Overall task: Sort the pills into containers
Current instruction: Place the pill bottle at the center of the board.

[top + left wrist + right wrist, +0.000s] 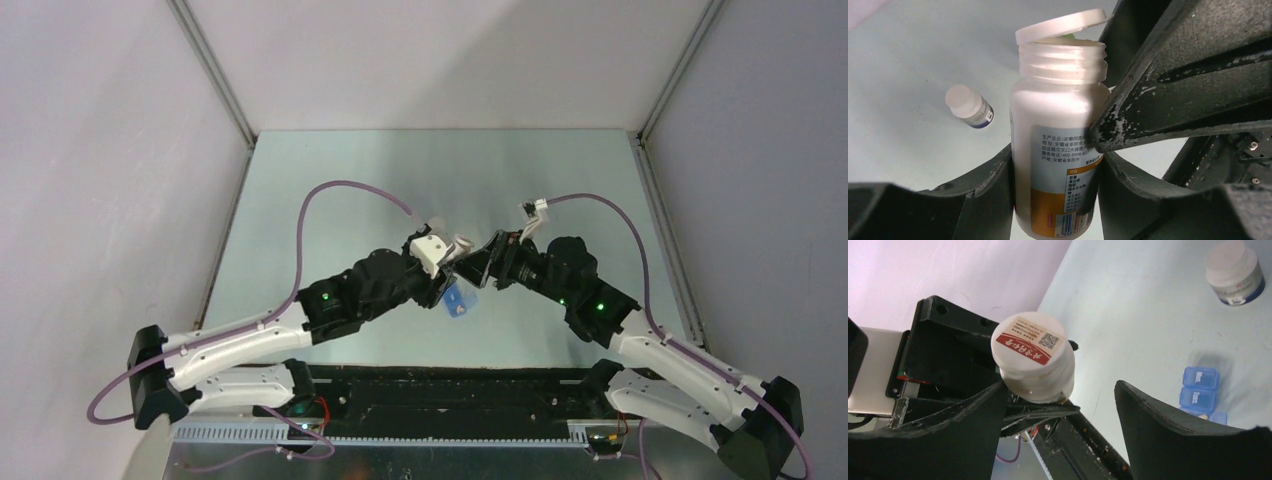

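Observation:
My left gripper [1057, 165] is shut on a white bottle [1058, 115] with an orange and grey label, held above the table. Its white cap [1063, 25] sits loose and tilted on the threaded neck. In the right wrist view the cap [1030, 347] shows a red label. My right gripper [1060, 387] stands open around it, its left finger beside the neck and its right finger well apart. The translucent blue pill box [1200, 390] [458, 300], with its containers, lies on the table below the grippers. No pills show clearly.
A small white-capped bottle [969, 106] stands on the pale table [420, 170], also seen in the right wrist view [1234, 272]. Grey walls close in the left, right and back. The two arms meet at the table's middle.

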Available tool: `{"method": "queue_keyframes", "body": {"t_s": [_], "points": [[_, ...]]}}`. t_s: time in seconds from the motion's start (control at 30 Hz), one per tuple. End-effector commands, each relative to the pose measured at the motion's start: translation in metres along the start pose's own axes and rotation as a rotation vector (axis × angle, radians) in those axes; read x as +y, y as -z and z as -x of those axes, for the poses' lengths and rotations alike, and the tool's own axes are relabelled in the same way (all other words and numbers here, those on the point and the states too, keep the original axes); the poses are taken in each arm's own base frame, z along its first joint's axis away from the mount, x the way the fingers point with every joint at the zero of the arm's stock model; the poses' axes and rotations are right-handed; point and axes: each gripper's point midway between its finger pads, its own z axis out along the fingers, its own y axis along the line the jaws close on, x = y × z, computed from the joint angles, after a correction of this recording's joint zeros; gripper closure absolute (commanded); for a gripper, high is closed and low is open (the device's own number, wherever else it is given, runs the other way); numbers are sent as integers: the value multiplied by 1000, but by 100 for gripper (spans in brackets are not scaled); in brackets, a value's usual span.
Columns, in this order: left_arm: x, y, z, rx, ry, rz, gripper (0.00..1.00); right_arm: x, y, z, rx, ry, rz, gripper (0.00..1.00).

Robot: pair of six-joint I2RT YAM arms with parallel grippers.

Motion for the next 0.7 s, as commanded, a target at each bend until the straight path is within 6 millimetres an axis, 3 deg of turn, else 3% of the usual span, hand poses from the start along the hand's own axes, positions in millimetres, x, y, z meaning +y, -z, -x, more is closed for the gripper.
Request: {"method": "queue_keyframes", "body": {"t_s": [0.0,0.17,0.43,0.5,0.6,0.67], "points": [[-9,12,53,-235,49,-68,97,26,-9,39,-138,66,10,20],[-11,20,60,-298,63,-92,95,28,-14,37,-139,83,-10,35],[-14,22,59,-309,52,-112,89,35,-22,32,-110,116,-3,32],[-13,23,59,-317,53,-108,86,38,-23,33,-109,121,2,36],[-6,24,59,-331,69,-76,76,43,-23,33,-96,131,15,55],[-1,26,57,-338,84,-50,60,43,-23,33,-88,136,12,68]]}}
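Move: Just off the right fingertips, the lid end of the open pill bottle held by the left hand lies about 4 cm left, 2 cm ahead and 1 cm higher. From the right hand the pillbox is some 9 cm ahead and 3 cm left, the small white bottle roughly 20 cm ahead and 8 cm left, both about 20 cm lower. From the left hand the lid sits about 5 cm up, 2 cm right and 1 cm ahead. Reaching in around the lid end of the pill bottle, the right hand goes about 3 cm left and 3 cm up while its wide-open fingers close by roughly a third, one passing on each side, until they seem to touch the lid's rim. The left hand keeps its grip on the bottle, lifting it some 2 cm and tipping its fingertips up about 10 degrees before coming nearly to a stop. ##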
